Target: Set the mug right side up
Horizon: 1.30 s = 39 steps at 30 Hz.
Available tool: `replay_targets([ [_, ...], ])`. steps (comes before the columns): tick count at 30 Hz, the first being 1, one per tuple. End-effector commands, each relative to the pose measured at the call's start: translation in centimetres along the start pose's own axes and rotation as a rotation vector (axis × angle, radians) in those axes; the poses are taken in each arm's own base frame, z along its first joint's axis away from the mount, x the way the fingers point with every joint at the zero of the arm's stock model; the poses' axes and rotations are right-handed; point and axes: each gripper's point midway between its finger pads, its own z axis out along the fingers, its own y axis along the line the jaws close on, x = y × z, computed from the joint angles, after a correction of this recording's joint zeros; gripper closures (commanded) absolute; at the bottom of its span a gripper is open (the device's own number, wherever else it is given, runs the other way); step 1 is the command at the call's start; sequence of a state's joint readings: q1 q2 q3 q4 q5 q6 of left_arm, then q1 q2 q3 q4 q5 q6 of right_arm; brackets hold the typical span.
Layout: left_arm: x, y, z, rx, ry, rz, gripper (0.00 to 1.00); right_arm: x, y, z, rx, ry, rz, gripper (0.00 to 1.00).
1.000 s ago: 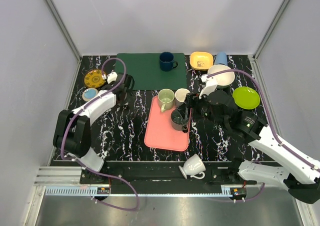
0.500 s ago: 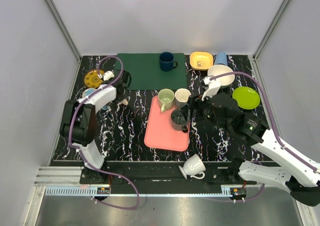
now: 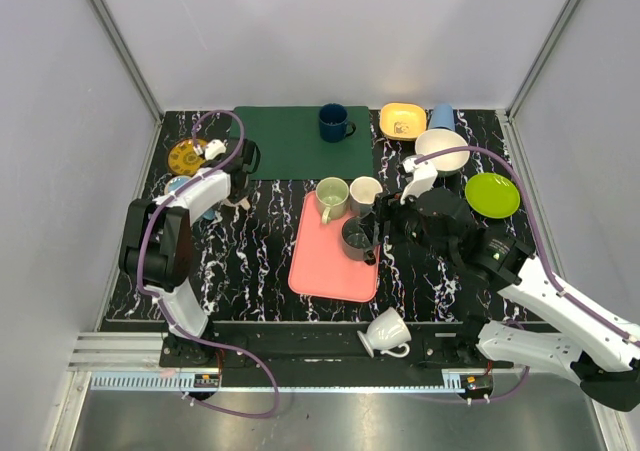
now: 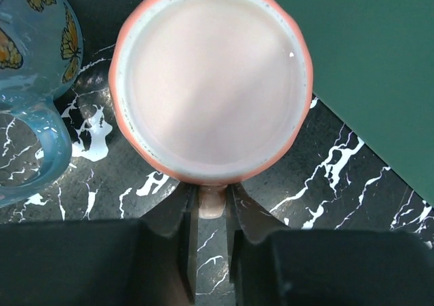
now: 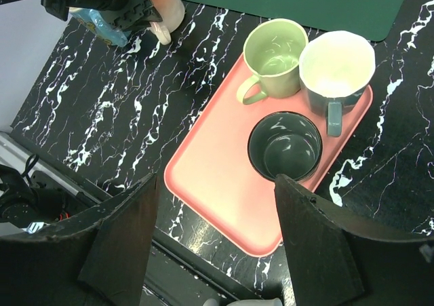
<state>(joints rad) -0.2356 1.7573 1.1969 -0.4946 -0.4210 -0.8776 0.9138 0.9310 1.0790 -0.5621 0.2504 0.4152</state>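
Observation:
A salmon-pink mug [image 4: 210, 82] stands upside down on the black marbled table, its pale flat base facing up, just off the front left corner of the green mat [image 4: 380, 62]. My left gripper [image 4: 211, 199] is shut on the mug's small handle [image 4: 211, 205], one finger on each side. The right wrist view shows the same mug [image 5: 167, 7] under the left gripper [image 5: 129, 1]. From above, the left gripper [image 3: 233, 186] covers most of the mug. My right gripper [image 5: 217, 184] hangs open and empty over the pink tray [image 5: 217, 177].
A blue butterfly mug [image 4: 30, 82] sits close to the left of the pink mug. On the tray stand a green mug [image 5: 271, 51], a white mug [image 5: 336, 65] and a dark mug [image 5: 285, 146]. A white mug [image 3: 385, 333] lies by the near rail. Bowls and plates line the back.
The left gripper's jaws have closed from wide apart onto the pink mug's handle, and the left arm has shifted slightly toward the back. The right arm has barely moved.

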Motion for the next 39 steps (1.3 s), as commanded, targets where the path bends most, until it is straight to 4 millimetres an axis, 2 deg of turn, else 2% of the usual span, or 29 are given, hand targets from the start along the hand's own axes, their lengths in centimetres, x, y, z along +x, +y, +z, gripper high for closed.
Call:
replay_targets([
  [1,-1.9,-0.9,-0.6,0.039,-0.045,-0.034,0.91,-1.0,0.3,0.2,-0.001,-0.045,0.006,0.26],
  [4,-1.8,-0.8,-0.8,0.049,-0.046,-0.030,1.00,-0.8,0.2,0.3,0.002,-0.040,0.010,0.26],
  [7,-1.4,-1.0,-1.4,0.086,-0.029,-0.014,1.00,-0.6,0.3,0.3,-0.003,-0.034,0.011,0.26],
  [9,-1.9,-1.6,-2.8,0.145,-0.037,-0.017,1.00,-0.5,0.4,0.4,-0.011,-0.030,0.015,0.26],
  [10,-1.5,-1.7,-3.5,0.175,-0.024,-0.013,1.00,-0.5,0.5,0.3,-0.016,-0.029,0.017,0.26],
  [11,-2.4,-2.1,-5.3,0.230,-0.055,-0.025,1.00,-0.5,0.7,0.2,-0.024,-0.030,0.021,0.26],
  [13,-2.3,-2.5,-7.5,0.302,-0.058,-0.017,1.00,-0.7,1.0,0.1,-0.038,-0.031,0.029,0.26],
  [14,-3.3,-2.9,-10.0,0.364,-0.095,-0.026,1.00,-0.8,1.3,0.1,-0.048,-0.032,0.031,0.26],
  [16,-3.0,-3.3,-12.8,0.444,-0.098,-0.013,1.00,-1.0,1.5,0.0,-0.060,-0.034,0.036,0.26],
  [17,-3.8,-3.2,-15.5,0.507,-0.133,-0.023,1.00,-1.1,1.8,0.1,-0.073,-0.036,0.038,0.26],
  [18,-3.9,-3.4,-16.8,0.552,-0.140,-0.024,1.00,-1.2,2.0,0.1,-0.084,-0.037,0.042,0.26],
  [19,-3.8,-3.6,-19.5,0.639,-0.147,-0.024,1.00,-1.9,2.7,0.1,-0.117,-0.062,0.050,0.26],
  [21,-4.0,-4.6,-23.0,0.795,-0.167,-0.036,1.00,-1.8,4.3,0.0,-0.204,-0.067,0.091,0.25],
  [22,-2.7,-4.7,-25.6,0.936,-0.130,-0.045,1.00,-3.2,5.6,-0.2,-0.270,-0.126,0.126,0.25],
  [23,-3.4,-5.5,-28.1,1.065,-0.172,-0.074,1.00,-2.1,6.7,-0.3,-0.349,-0.106,0.144,0.25],
  [24,-2.4,-5.4,-28.7,1.129,-0.153,-0.082,1.00,-2.3,7.9,-0.6,-0.419,-0.110,0.196,0.25],
  [25,-1.8,-5.2,-31.5,1.247,-0.127,-0.097,1.00,-3.4,9.3,-1.2,-0.499,-0.150,0.220,0.25],
  [26,-2.5,-5.4,-33.9,1.351,-0.166,-0.110,1.00,-2.9,10.6,-1.3,-0.571,-0.109,0.225,0.25],
  [27,-2.1,-5.2,-34.6,1.392,-0.158,-0.111,1.00,-2.8,11.4,-1.5,-0.609,-0.083,0.257,0.24],
  [28,-1.8,-4.7,-36.7,1.467,-0.151,-0.106,1.00,-3.8,12.5,-2.0,-0.671,-0.107,0.267,0.24],
  [29,-1.9,-4.6,-38.1,1.525,-0.167,-0.104,1.00,-3.3,13.5,-2.1,-0.732,-0.072,0.269,0.24],
  [30,-1.7,-4.4,-38.8,1.558,-0.159,-0.099,1.00,-3.4,14.2,-2.5,-0.772,-0.064,0.298,0.23],
  [31,-1.2,-4.1,-40.0,1.607,-0.136,-0.091,1.00,-4.4,14.9,-3.1,-0.827,-0.104,0.304,0.23],
  [32,-1.3,-3.9,-41.0,1.651,-0.141,-0.091,1.00,-4.1,15.2,-3.1,-0.853,-0.092,0.311,0.23],
  [34,-0.6,-3.4,-41.7,1.689,-0.094,-0.112,1.00,-4.6,15.7,-3.3,-0.883,-0.093,0.330,0.22],
  [37,-0.3,-2.6,-42.9,1.755,-0.074,-0.158,1.00,-4.3,16.7,-1.9,-0.893,-0.040,0.341,0.22],
  [39,-0.2,-2.3,-43.7,1.798,-0.075,-0.161,1.00,-4.4,17.0,-1.6,-0.908,-0.028,0.359,0.22],
])
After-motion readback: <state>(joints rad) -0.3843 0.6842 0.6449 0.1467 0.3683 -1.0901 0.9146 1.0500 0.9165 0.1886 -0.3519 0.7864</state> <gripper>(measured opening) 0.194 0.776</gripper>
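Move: The left gripper already pinches the handle of the upturned orange mug, whose body is about 5 cm ahead and 3 cm left. The open right gripper waits roughly 31 cm to its right, 20 cm back and 22 cm higher; the blue mug stands 12 cm left and 1 cm ahead, level. From the right hand the orange mug is about 25 cm ahead, 34 cm left and 22 cm down, the black mug 10 cm ahead, 3 cm left and equally low. Lift the orange mug by its handle with the left gripper, some 27 cm up while drawing it back and right towards the right gripper; keep the pinch and swing the fingers from steeply down to level, pointing forward and right. Bring the open right gripper about 12 cm left, with some rise and drawback, towards the mug, rolling its left side up and turning it counter-clockwise, still not touching. ##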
